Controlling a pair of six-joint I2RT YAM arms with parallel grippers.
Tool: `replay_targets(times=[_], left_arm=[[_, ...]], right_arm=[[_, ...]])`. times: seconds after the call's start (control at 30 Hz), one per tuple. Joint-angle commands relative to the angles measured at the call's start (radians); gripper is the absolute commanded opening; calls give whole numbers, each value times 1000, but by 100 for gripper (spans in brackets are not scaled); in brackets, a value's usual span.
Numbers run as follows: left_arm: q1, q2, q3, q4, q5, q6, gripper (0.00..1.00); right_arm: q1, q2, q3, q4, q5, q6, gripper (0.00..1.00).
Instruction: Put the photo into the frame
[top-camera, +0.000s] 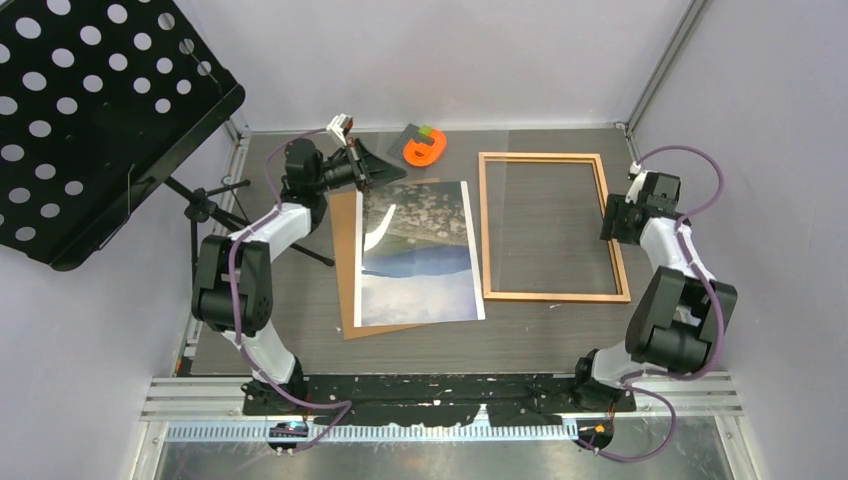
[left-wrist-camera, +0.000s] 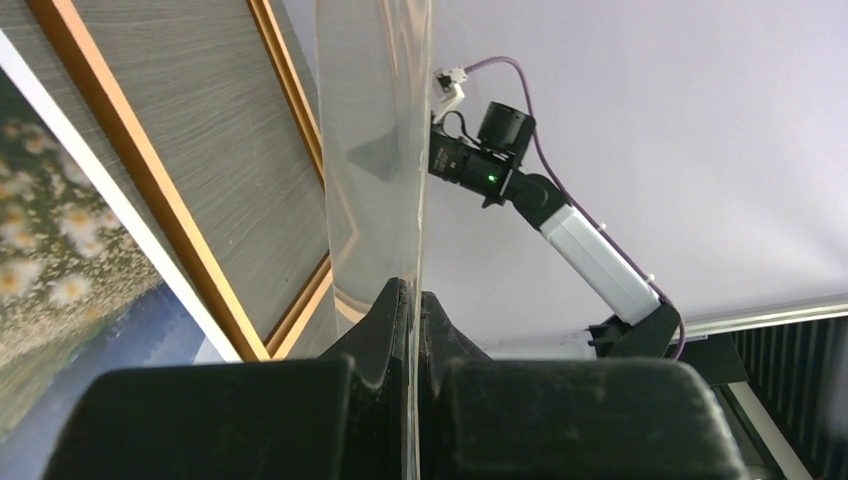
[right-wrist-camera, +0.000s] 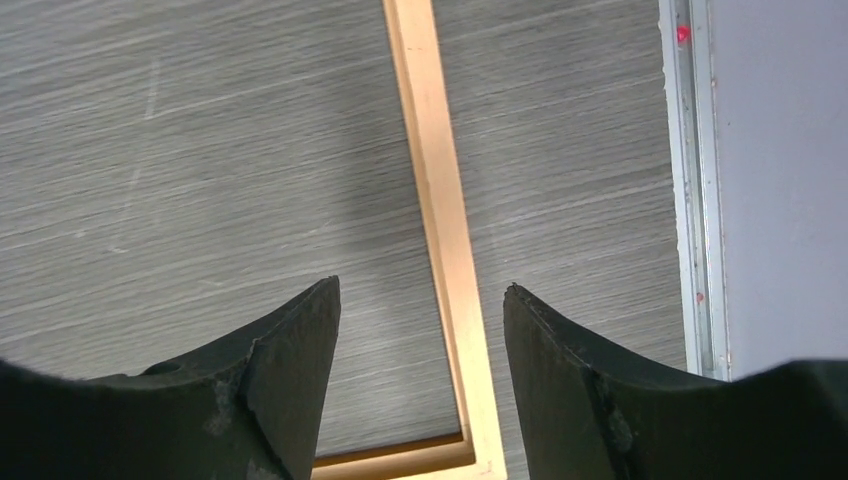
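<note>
The photo (top-camera: 418, 255) lies face up at the table's middle, on a brown backing board (top-camera: 345, 265). To its right the light wooden frame (top-camera: 550, 225) lies flat, with bare table inside it. My left gripper (top-camera: 372, 168) is at the back left, shut on the edge of a clear sheet (left-wrist-camera: 375, 150) that it holds raised above the photo and frame. In the left wrist view the sheet runs edge-on between the closed fingers (left-wrist-camera: 395, 320), with the photo (left-wrist-camera: 60, 260) and the frame (left-wrist-camera: 150, 170) below. My right gripper (right-wrist-camera: 420, 290) is open just above the frame's right rail (right-wrist-camera: 440, 200), holding nothing.
An orange and grey object (top-camera: 425, 145) sits at the back. A black perforated music stand (top-camera: 90, 110) on a tripod (top-camera: 215, 195) overhangs the left side. Walls enclose the table, and a metal rail (right-wrist-camera: 695, 200) runs close along the right edge.
</note>
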Motion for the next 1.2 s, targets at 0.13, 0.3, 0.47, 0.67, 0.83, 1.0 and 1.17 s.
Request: replay_targets(times=[0.13,0.3,0.47,0.67,0.83,1.0,1.17], left_arm=[[-59,127,145,160,-15,-98,0],[-66,209,198,235,-10,-178,0],[-78,278,259,253,-4,-206,0],[-105,340,326,231,-26,-196,0],[-143,370,358,186,-73,-177,0],[-198,406,380,183,-120,-194,0],[-268,453,407,178,-168,-218,0]], right_arm=[[-37,209,155,-10,-30,-71,60],[-42,304,223,-15,-54,-63,51],[-42,372,257,-31,-78,-31,43],[-42,378,241,-53,-92,1,24],[-43,319,206,-103,-99,23,12],[-43,254,155,-156,-98,42,6],[-42,182,86,-158,-100,22,6]])
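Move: The frame's right bar, where it will be gripped, is about 4 cm ahead of the right hand, 2 cm to its right and 7 cm below; the frame's middle is 4 cm ahead and 13 cm left, the table's side rail level and 13 cm right. For the left hand, holding the clear sheet, the frame's middle is level and some 33 cm right, the photo's middle 6 cm back and 2 cm right, both roughly 25 cm below. The frame's right bar gets pinched: the right hand sinks about 6 cm, easing forward and slightly right, and closes its half-open fingers on it, then drags it back some 4 cm and a little left, the fingers tipping more steeply down. Meanwhile the left hand, still pinching the clear sheet, carries it about 11 cm right towards the frame, reaching forward and sinking some 4 cm. ##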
